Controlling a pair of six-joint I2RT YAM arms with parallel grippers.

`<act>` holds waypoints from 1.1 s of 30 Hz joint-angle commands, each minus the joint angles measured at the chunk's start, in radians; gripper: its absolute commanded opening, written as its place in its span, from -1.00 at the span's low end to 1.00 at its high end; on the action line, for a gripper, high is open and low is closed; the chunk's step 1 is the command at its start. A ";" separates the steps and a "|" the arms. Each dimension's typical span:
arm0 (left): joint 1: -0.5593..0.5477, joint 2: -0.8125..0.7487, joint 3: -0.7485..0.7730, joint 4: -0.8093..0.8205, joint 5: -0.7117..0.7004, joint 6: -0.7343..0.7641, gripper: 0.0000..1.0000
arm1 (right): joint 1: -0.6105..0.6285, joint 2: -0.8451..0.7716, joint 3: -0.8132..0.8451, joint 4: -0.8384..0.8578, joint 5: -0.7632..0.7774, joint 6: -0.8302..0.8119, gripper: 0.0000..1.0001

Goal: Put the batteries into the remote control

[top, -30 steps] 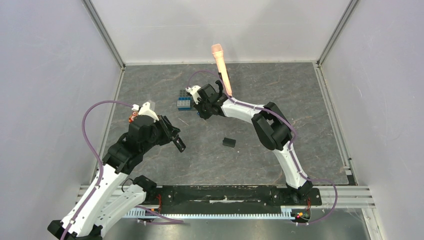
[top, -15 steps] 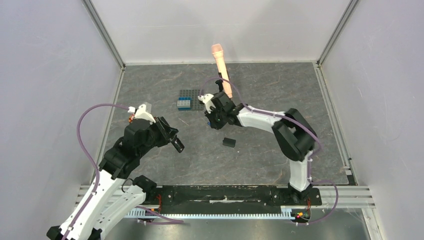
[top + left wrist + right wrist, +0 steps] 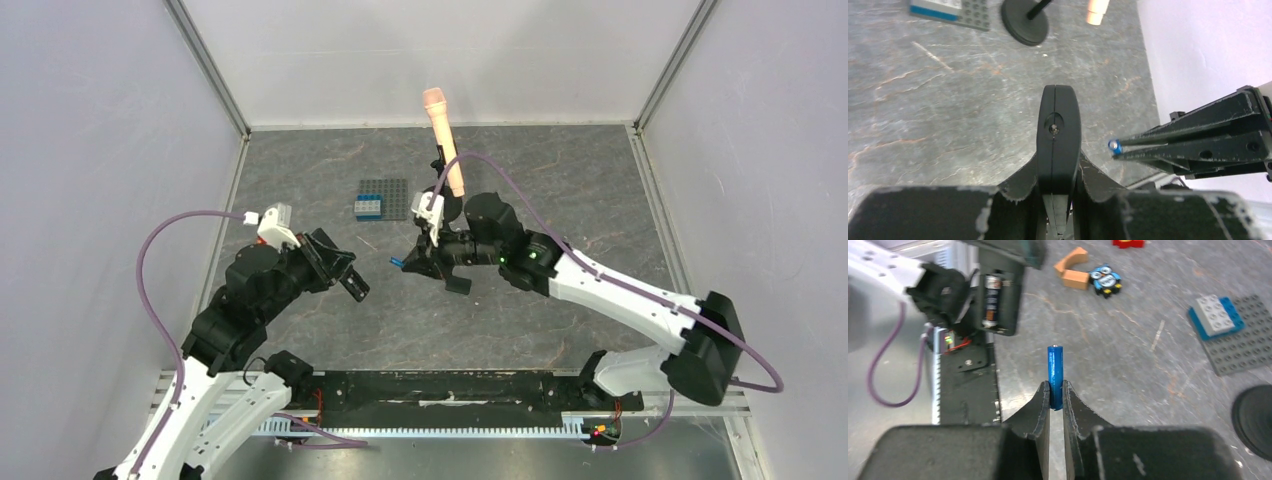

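My left gripper (image 3: pixel 338 268) (image 3: pixel 1058 172) is shut on the remote control (image 3: pixel 352 282) (image 3: pixel 1058 130), a slim black bar held above the table and seen end-on in the left wrist view. In the right wrist view the remote control (image 3: pixel 1000 295) shows its open compartment with one battery (image 3: pixel 990 300) inside. My right gripper (image 3: pixel 410 263) (image 3: pixel 1056 390) is shut on a slim blue battery (image 3: pixel 1055 372) (image 3: pixel 396 263) (image 3: pixel 1115 145), which points at the remote from a short gap to its right. A small black back cover (image 3: pixel 458 284) lies on the table under the right arm.
A peach microphone (image 3: pixel 441 130) on a black stand rises at the back centre. Left of it lies a grey baseplate (image 3: pixel 392 196) with a blue brick (image 3: pixel 368 207). In the right wrist view an owl toy (image 3: pixel 1105 281) and a tan arch block (image 3: pixel 1074 271) lie on the table.
The right arm has risen from beside the baseplate and slightly forward, carrying the blue battery close to the remote. The left arm has drawn slightly back with the remote.
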 commanded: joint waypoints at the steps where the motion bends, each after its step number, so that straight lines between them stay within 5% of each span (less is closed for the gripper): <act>1: 0.004 0.018 0.000 0.184 0.188 0.077 -0.96 | 0.018 -0.094 -0.045 0.017 -0.119 0.042 -0.76; 9: 0.004 0.052 -0.167 0.548 0.419 -0.048 -0.96 | 0.031 -0.235 -0.081 -0.057 0.030 0.324 -0.73; 16: 0.003 0.130 -0.296 0.887 0.504 -0.199 -0.96 | 0.038 -0.385 -0.168 -0.044 0.056 0.323 -0.74; 25: 0.004 0.117 -0.327 0.931 0.552 -0.188 -0.96 | 0.038 -0.341 -0.148 -0.297 0.531 0.446 -0.74; 33: 0.004 0.094 -0.366 0.955 0.630 -0.159 -0.96 | 0.029 -0.353 -0.375 -0.365 0.789 0.870 -0.75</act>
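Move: The right hand already holds the blue battery. The remote, battery bay open, lies about 12 cm to its left, neither ahead nor back, roughly level in height. On the table some 23 cm below, the loose battery cover lies 5 cm ahead and 9 cm right, the microphone stand's base 24 cm ahead and 5 cm right. From the left hand, gripping the remote, that battery lies about 10 cm right, level ahead and in height. Carry the remote about 10 cm to the right with the left gripper, turning it some 30 degrees clockwise and rolling its left side down. With the right, first draw the battery back 6 cm while rising 5, then swing it right, forward again and down over the table near the cover, turning clockwise about 45 degrees, to end 12 cm right and 6 lower. Keep both grips shut. ##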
